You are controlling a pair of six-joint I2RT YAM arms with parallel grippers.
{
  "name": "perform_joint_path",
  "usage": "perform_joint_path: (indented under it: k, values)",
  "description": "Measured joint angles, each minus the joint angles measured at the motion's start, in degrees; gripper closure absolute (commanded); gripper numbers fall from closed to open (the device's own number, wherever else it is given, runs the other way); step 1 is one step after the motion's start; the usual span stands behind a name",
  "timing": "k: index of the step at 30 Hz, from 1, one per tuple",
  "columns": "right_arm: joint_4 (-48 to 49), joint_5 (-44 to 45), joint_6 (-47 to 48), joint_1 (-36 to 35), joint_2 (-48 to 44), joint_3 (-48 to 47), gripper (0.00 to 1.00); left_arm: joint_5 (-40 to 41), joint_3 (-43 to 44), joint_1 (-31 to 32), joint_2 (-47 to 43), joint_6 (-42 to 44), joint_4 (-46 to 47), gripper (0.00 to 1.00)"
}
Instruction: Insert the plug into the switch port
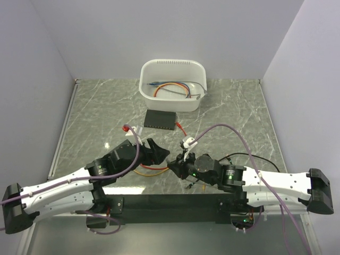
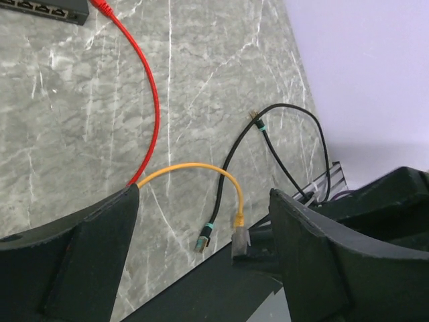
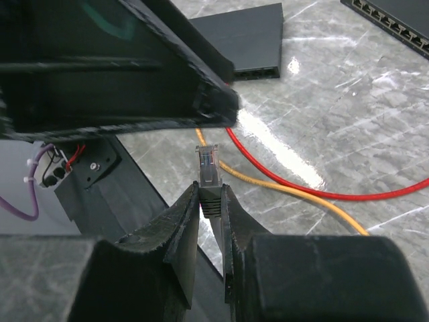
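Note:
My right gripper (image 3: 210,191) is shut on the plug (image 3: 208,164), which has a clear tip and a ribbed dark grey boot and points up out of the fingers. The plug (image 2: 240,243) also shows in the left wrist view, between the wide-apart jaws of my open left gripper (image 2: 204,201), touching neither finger. Both grippers, left (image 1: 161,154) and right (image 1: 174,163), meet near the table's front middle. The black switch (image 1: 159,120) lies further back, its row of ports (image 3: 395,27) facing the arms. It is also seen at the top left of the left wrist view (image 2: 43,10).
A yellow cable (image 2: 194,166) ends on the table below, apart from the held plug. A red cable (image 2: 151,100) runs from the switch. A black cable (image 2: 228,161) with teal bands lies beside them. A white bin (image 1: 172,85) holds cables. A black flat box (image 3: 244,37) lies near the switch.

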State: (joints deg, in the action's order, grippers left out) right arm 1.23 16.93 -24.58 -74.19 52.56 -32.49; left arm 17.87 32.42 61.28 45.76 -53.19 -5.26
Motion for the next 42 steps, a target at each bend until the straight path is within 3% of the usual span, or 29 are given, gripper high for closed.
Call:
perform_joint_path:
  k: [7,18,21,25,27,30,31,34,42]
  values:
    - [0.2,0.2,0.0,0.0,-1.3,0.0,0.92,-0.9,-0.1,0.3,2.1,-1.1,3.8,0.29]
    - [1.2,2.3,-1.1,0.2,-1.0,-0.1,0.91,-0.9,-0.1,3.1,3.7,-1.9,5.9,0.39]
    - [1.5,2.7,-1.3,0.2,-1.2,-0.1,0.91,-0.5,-0.2,3.9,4.0,-2.3,6.1,0.53]
    - [1.7,2.9,-1.6,0.3,-1.5,-0.1,0.91,-0.1,-0.3,4.5,4.1,-3.0,7.3,0.94]
    - [1.6,3.0,-1.6,0.3,-1.7,-0.1,0.9,0.1,-0.3,4.9,4.3,-3.4,8.1,0.99]
    - [1.6,2.9,-1.6,0.4,-2.1,-0.1,0.77,0.3,-0.3,4.9,4.4,-3.7,8.8,1.0]
    - [1.6,2.9,-1.7,0.4,-2.3,-0.1,0.66,0.3,-0.3,5.0,4.4,-3.7,8.9,0.99]
    - [2.0,3.0,-2.4,0.4,-3.0,-0.1,0.55,1.5,-0.3,5.0,4.4,-3.7,8.1,1.0]
    - [2.4,3.6,-2.6,0.4,-8.2,0.7,0.51,4.0,-0.3,4.9,3.9,-4.6,5.4,1.0]
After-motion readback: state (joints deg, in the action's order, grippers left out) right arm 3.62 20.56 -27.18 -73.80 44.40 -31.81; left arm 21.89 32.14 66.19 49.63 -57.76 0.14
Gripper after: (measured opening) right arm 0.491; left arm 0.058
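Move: Just 3 cm to the left hand's right, some 2 cm back and 1 cm lower, is the grey cable's plug, pinched at the right hand's fingertips, about 1 cm ahead and 1 cm left of that hand's point. Below the left hand by about 18 cm are the small switch with red and yellow cables, roughly 17 cm left and 4 cm ahead, and the wide switch, some 18 cm ahead and 1 cm left. Reaching about 3.5 cm right and slightly back, the open left hand closes its fingers on the held grey plug, while the right hand keeps its pinch and lifts it some 2 cm. The right fingers then open and release, rising another 3 cm with a slight drift right and tipping up; the left hand eases about 1 cm back leftward, keeping hold. ##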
